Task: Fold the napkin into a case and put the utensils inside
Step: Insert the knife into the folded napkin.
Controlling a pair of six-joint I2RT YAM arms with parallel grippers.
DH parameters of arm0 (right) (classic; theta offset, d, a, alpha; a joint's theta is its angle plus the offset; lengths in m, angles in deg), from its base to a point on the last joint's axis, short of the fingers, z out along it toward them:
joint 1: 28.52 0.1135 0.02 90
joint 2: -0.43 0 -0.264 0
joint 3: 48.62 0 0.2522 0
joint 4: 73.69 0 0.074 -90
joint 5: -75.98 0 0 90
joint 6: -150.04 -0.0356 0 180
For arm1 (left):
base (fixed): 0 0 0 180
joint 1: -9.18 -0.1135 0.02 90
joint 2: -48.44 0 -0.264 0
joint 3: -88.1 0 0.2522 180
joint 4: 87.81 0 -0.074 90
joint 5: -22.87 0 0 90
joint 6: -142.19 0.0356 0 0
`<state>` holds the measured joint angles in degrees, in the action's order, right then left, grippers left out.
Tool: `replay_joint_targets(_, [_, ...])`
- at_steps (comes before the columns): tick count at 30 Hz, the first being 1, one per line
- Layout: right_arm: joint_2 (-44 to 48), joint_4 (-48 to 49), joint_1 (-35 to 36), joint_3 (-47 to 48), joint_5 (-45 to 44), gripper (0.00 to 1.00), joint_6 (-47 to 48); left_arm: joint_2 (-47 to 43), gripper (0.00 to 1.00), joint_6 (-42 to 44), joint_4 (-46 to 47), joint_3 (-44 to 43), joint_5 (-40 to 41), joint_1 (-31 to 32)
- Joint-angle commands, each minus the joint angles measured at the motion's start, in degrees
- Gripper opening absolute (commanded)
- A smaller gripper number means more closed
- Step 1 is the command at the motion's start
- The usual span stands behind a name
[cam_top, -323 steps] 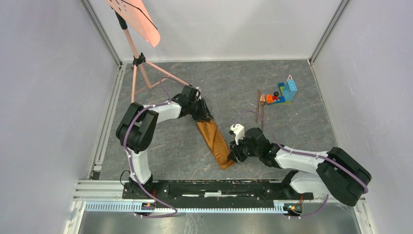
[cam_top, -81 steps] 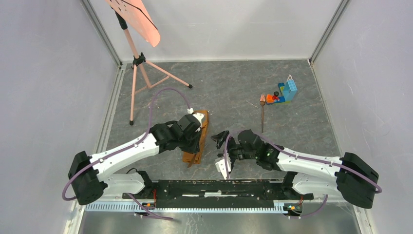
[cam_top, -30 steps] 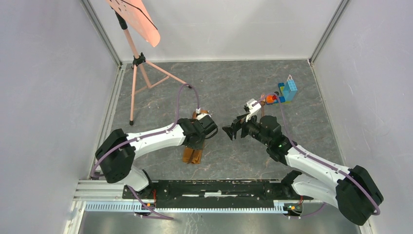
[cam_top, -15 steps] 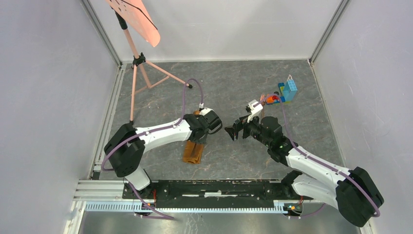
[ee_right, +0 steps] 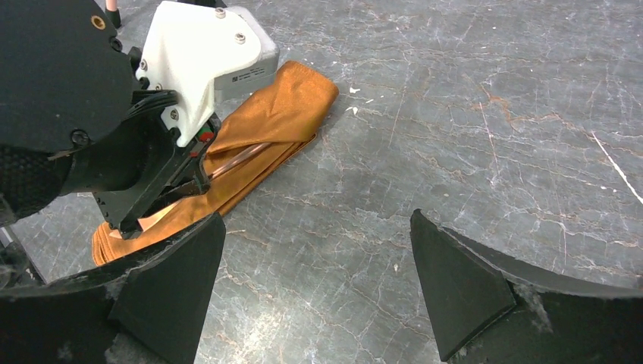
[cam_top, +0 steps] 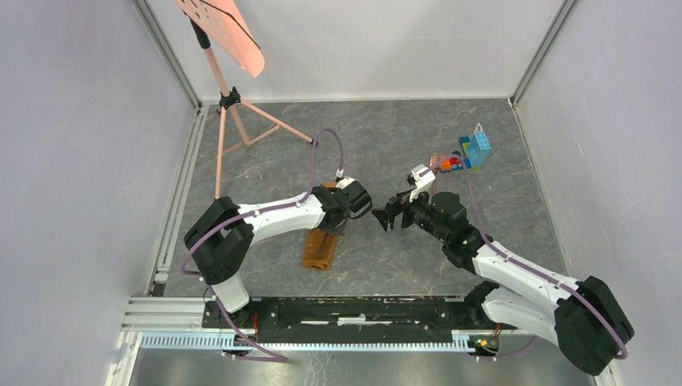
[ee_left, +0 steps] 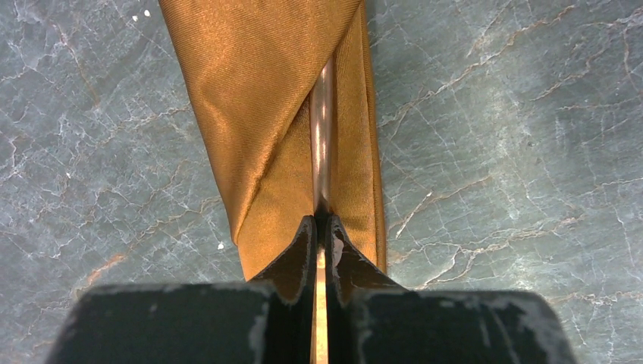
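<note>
The napkin (cam_top: 319, 250) lies folded into a narrow orange-brown strip on the grey floor, its folds forming a long pocket (ee_left: 265, 98). My left gripper (ee_left: 321, 224) is shut on a slim copper-coloured utensil (ee_left: 323, 114) whose far part lies in the slot between the napkin's folds. In the right wrist view that utensil (ee_right: 239, 161) shows inside the napkin (ee_right: 284, 110). My right gripper (ee_right: 317, 216) hangs open and empty to the right of the napkin, over bare floor. A fork's tines (cam_top: 434, 163) peek out behind the right arm.
A colourful toy brick pile (cam_top: 472, 151) sits at the back right next to the fork. A tripod stand (cam_top: 229, 108) with a salmon-pink sheet (cam_top: 233, 32) stands at the back left. Grey walls enclose the floor on three sides.
My left gripper has slid towards the back, its elbow swinging inward. The right arm has risen and its gripper has opened wide.
</note>
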<state>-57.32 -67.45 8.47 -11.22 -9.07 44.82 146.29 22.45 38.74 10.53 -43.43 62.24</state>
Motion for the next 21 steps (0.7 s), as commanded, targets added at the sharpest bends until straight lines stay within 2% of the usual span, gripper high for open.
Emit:
replay_joint_targets(1, [1.06,1.15,-0.3,-0.36,-0.45,0.98,-0.37,0.99,0.02,2.52,2.12,-2.8,1.1,-0.31])
replay_joint_targets(5, [1.2,0.31,-0.36,-0.13,-0.98,0.98,-0.03,1.47,0.04,1.5,1.13,-3.46,0.05,-0.32])
replay_joint_targets(7, [1.3,-0.62,-0.42,0.29,-1.54,0.98,0.73,1.57,0.13,0.54,0.24,-3.86,-0.36,-0.35])
replay_joint_targets(11, [1.24,-6.3,-0.72,3.25,-5.25,0.98,3.61,0.44,0.23,-1.44,-1.46,-4.15,-1.93,-0.41])
replay_joint_targets(17, [0.75,-16.7,-2.47,9.0,-11.55,0.98,8.46,-3.85,0.33,-2.93,-3.41,-4.38,-4.24,-0.54])
replay_joint_targets(21, [0.26,-25.0,-5.01,12.72,-22.16,0.98,10.52,-10.32,0.36,-3.17,-6.29,-4.66,-4.5,-0.58])
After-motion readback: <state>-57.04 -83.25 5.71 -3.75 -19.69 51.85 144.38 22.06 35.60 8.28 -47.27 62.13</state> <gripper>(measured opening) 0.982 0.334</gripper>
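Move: The left fingers are shut on the knife's neck, its middle 2 cm ahead, with the folded napkin's middle right under them, about 1 cm down. From the open right hand the fork lies some 14 cm ahead, 16 cm right and 12 cm below, with the toy blocks about 22 cm ahead and 24 cm right, and the napkin 2 cm ahead and 14 cm left. Left fingers release the knife and lift; right hand sweeps about 5 cm right and forward, towards the fork. ##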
